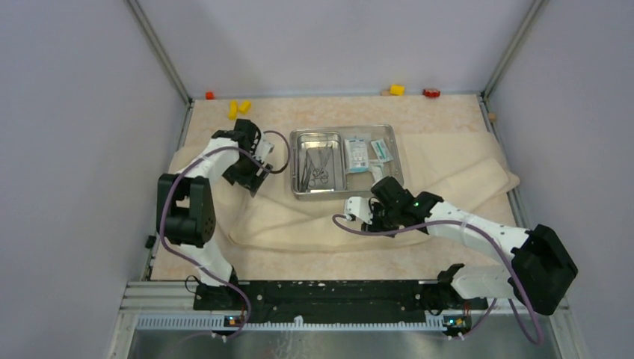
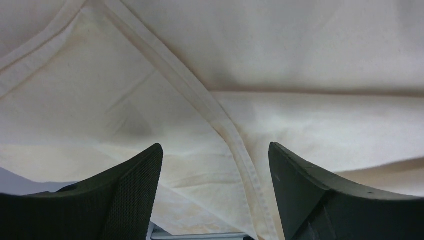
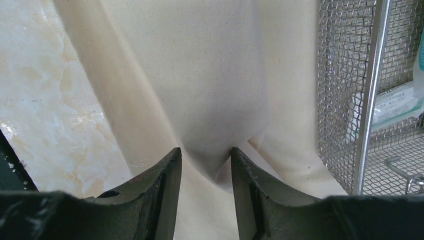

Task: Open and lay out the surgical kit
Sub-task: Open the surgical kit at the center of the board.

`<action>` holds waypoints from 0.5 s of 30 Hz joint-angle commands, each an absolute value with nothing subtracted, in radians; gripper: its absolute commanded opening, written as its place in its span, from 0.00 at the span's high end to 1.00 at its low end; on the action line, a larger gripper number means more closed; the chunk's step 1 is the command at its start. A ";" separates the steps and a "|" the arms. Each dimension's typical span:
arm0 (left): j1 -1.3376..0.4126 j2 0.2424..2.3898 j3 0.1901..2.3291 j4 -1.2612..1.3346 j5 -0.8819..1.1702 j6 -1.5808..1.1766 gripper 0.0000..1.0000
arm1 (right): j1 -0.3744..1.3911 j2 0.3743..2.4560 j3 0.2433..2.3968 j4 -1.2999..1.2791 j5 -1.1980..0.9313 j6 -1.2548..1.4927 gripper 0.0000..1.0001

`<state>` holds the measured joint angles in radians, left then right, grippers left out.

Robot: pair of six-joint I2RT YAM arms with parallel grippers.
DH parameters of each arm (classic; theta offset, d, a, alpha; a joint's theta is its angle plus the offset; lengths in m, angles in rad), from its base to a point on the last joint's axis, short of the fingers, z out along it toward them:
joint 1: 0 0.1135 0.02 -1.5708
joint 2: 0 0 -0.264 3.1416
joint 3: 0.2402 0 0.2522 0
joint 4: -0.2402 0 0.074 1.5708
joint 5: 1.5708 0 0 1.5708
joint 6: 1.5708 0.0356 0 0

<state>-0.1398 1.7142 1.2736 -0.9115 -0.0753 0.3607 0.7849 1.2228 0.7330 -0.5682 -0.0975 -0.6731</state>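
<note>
The beige cloth wrap (image 1: pixel 463 168) lies spread open across the table. On it stands the steel tray (image 1: pixel 293 161) with scissors and forceps (image 1: pixel 318 168) on its left and white-and-teal packets (image 1: pixel 359 153) on its right. My left gripper (image 1: pixel 250 170) hovers over the cloth left of the tray. In the left wrist view the left gripper (image 2: pixel 216 145) is wide open above a hemmed fold of cloth (image 2: pixel 300 50). My right gripper (image 1: pixel 374 206) sits at the tray's near edge. In the right wrist view the right gripper (image 3: pixel 205 149) straddles a raised fold of cloth (image 3: pixel 220 75), beside the tray's mesh wall (image 3: pixel 345 100).
Yellow blocks (image 1: pixel 239 108) (image 1: pixel 396 90) and red blocks (image 1: pixel 209 95) (image 1: pixel 431 93) lie along the far edge. Grey walls close in the left and right sides. Bare marbled tabletop (image 3: pixel 40 100) shows left of the right gripper. A packet (image 3: pixel 395 105) leans inside the tray.
</note>
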 commanded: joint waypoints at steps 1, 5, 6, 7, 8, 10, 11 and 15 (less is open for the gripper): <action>-0.135 1.788 1.353 -0.820 -0.140 0.299 0.19 | 0.771 1.236 0.736 -0.557 -0.092 -0.681 0.59; -0.129 1.842 1.361 -0.790 -0.161 0.283 0.26 | 0.767 1.236 0.736 -0.560 -0.090 -0.681 0.60; -0.126 1.850 1.361 -0.784 -0.158 0.281 0.27 | 0.767 1.236 0.736 -0.560 -0.090 -0.681 0.60; -0.120 1.855 1.361 -0.778 -0.153 0.280 0.29 | 0.766 1.236 0.735 -0.561 -0.090 -0.681 0.60; -0.115 1.861 1.361 -0.772 -0.148 0.280 0.31 | 0.764 1.238 0.735 -0.560 -0.092 -0.681 0.60; -0.102 1.873 1.362 -0.764 -0.142 0.283 0.33 | 0.764 1.242 0.736 -0.561 -0.095 -0.680 0.60; -0.096 1.880 1.362 -0.762 -0.138 0.284 0.34 | 0.764 1.244 0.737 -0.561 -0.097 -0.680 0.60; -0.075 1.894 1.353 -0.749 -0.117 0.288 0.38 | 0.764 1.252 0.741 -0.562 -0.100 -0.678 0.60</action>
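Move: Just ahead of the left hand and beneath it is the hemmed edge of the cloth, about 4 cm forward, 1 cm to its left and 5 cm down. The kit tray's middle lies roughly 26 cm to the hand's right and 6 cm farther out; the yellow blocks stand some 23 cm ahead and 7 cm to its left. From the right hand, that cloth edge is around 35 cm to the left and 15 cm ahead, slightly lower. Sinking towards the hemmed cloth edge, the left hand reaches about 4 cm forward and 3 to 4 cm down, easing a little to the left as it slows. The fingers, pointing nearly straight down, close part-way but stay well apart on either side of the cloth near the hem; the wrist turns slightly counter-clockwise. Contact with the cloth can't be made out. ##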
